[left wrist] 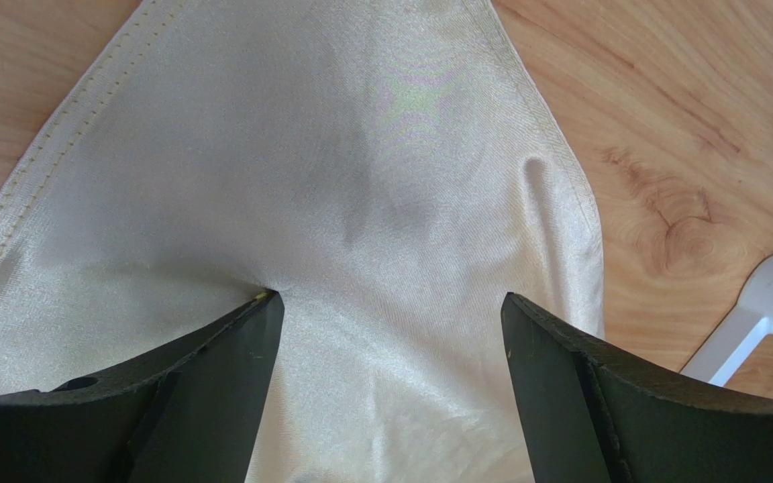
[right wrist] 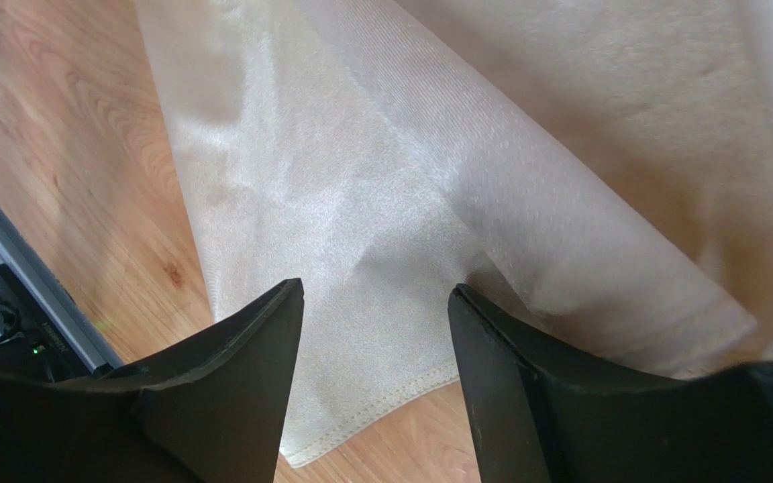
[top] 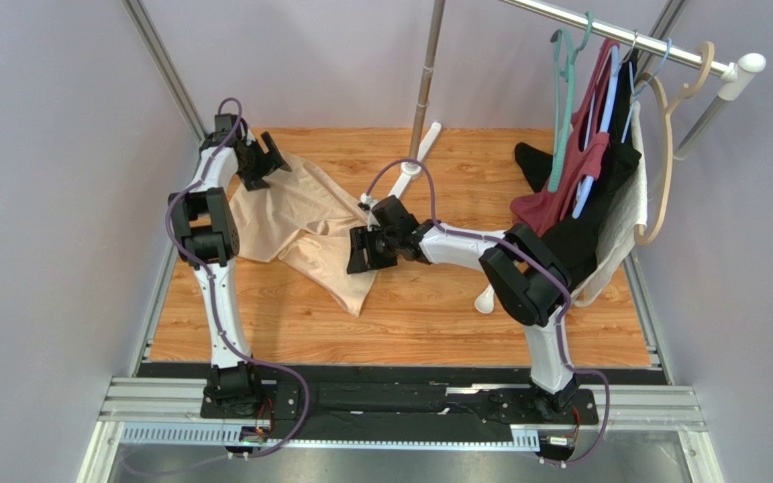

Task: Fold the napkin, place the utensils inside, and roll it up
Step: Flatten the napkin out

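The peach-tan napkin (top: 300,226) lies rumpled and partly folded over itself on the wooden table (top: 441,322), left of centre. My left gripper (top: 272,163) is at its far left corner, open. In the left wrist view the napkin (left wrist: 360,151) spreads under that gripper (left wrist: 391,302), and one fingertip (left wrist: 265,307) dents the cloth. My right gripper (top: 360,254) is open at the napkin's right side. In the right wrist view it (right wrist: 375,292) hovers over a hemmed edge of the napkin (right wrist: 360,201). A small white rounded piece (top: 484,299), perhaps the spoon, peeks out by my right elbow.
A metal pole (top: 426,70) stands at the back with its long white foot (top: 401,176) on the table; the foot (left wrist: 769,302) also shows at the left wrist view's right edge. Dark red, black and white garments (top: 592,201) hang from a rail at the right.
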`<state>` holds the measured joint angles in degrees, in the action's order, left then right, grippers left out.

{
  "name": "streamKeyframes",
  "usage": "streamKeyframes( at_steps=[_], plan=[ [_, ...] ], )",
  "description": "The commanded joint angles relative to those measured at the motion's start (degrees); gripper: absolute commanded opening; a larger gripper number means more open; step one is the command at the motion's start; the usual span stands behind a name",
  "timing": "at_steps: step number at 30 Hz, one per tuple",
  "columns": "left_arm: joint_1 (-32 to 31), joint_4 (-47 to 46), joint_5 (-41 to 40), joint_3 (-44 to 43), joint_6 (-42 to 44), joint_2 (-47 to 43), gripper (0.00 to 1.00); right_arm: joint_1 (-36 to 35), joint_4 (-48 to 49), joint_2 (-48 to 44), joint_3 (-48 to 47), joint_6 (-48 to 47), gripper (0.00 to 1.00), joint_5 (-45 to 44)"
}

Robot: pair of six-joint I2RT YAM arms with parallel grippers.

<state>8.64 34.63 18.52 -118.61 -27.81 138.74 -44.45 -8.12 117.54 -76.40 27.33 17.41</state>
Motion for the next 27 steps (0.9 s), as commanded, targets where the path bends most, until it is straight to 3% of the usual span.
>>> streamKeyframes(
  at_steps=[1,7,17,27],
  plan=[
    [0.6,3.3,-0.8,-4.3,-1.3,3.3,0.89,1.7,-8.1,0.9,0.3,-2.9,0.63,-5.1],
    [1.0,4.6,-0.8,-9.7,-1.1,5.6,0.89,1.6,-9.0,-1.9,4.4,-1.1,0.62,-3.2],
    [0.8,2.9,0.2,-9.4,3.6,3.6,0.89,-0.8,-10.5,-11.1,12.6,0.2,0.62,-4.0],
    [-3.6,1.4,-0.6,-7.8,4.8,-9.7,0.89,-15.6,-15.8,-22.1,7.4,-4.9,0.63,-12.8]
  ],
)
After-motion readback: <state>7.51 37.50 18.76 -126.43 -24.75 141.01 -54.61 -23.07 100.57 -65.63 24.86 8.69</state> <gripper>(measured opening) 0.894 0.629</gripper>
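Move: Under the left hand's open fingers, about 1 cm below, lies the napkin's far part; the upright rack's white foot is some 33 cm to its right, level with it. From the right hand, whose fingers rest on the cloth, the napkin's near corner lies about 9 cm back and 1 cm right. Its folded right corner lies about 10 cm ahead and 8 cm right, and the rack foot 20 cm ahead and 11 cm right. Sweeping over the cloth, the right hand first eases about 1 cm forward and right, then draws back some 11 cm towards the near corner, also rightward at first, its fingertips down before it lifts off about 2.5 cm. The left fingers press the far part forward about 2 cm, hold there, then rise 2 cm; both grippers stay open and the right's fingertips tip some 10 degrees steeper. ##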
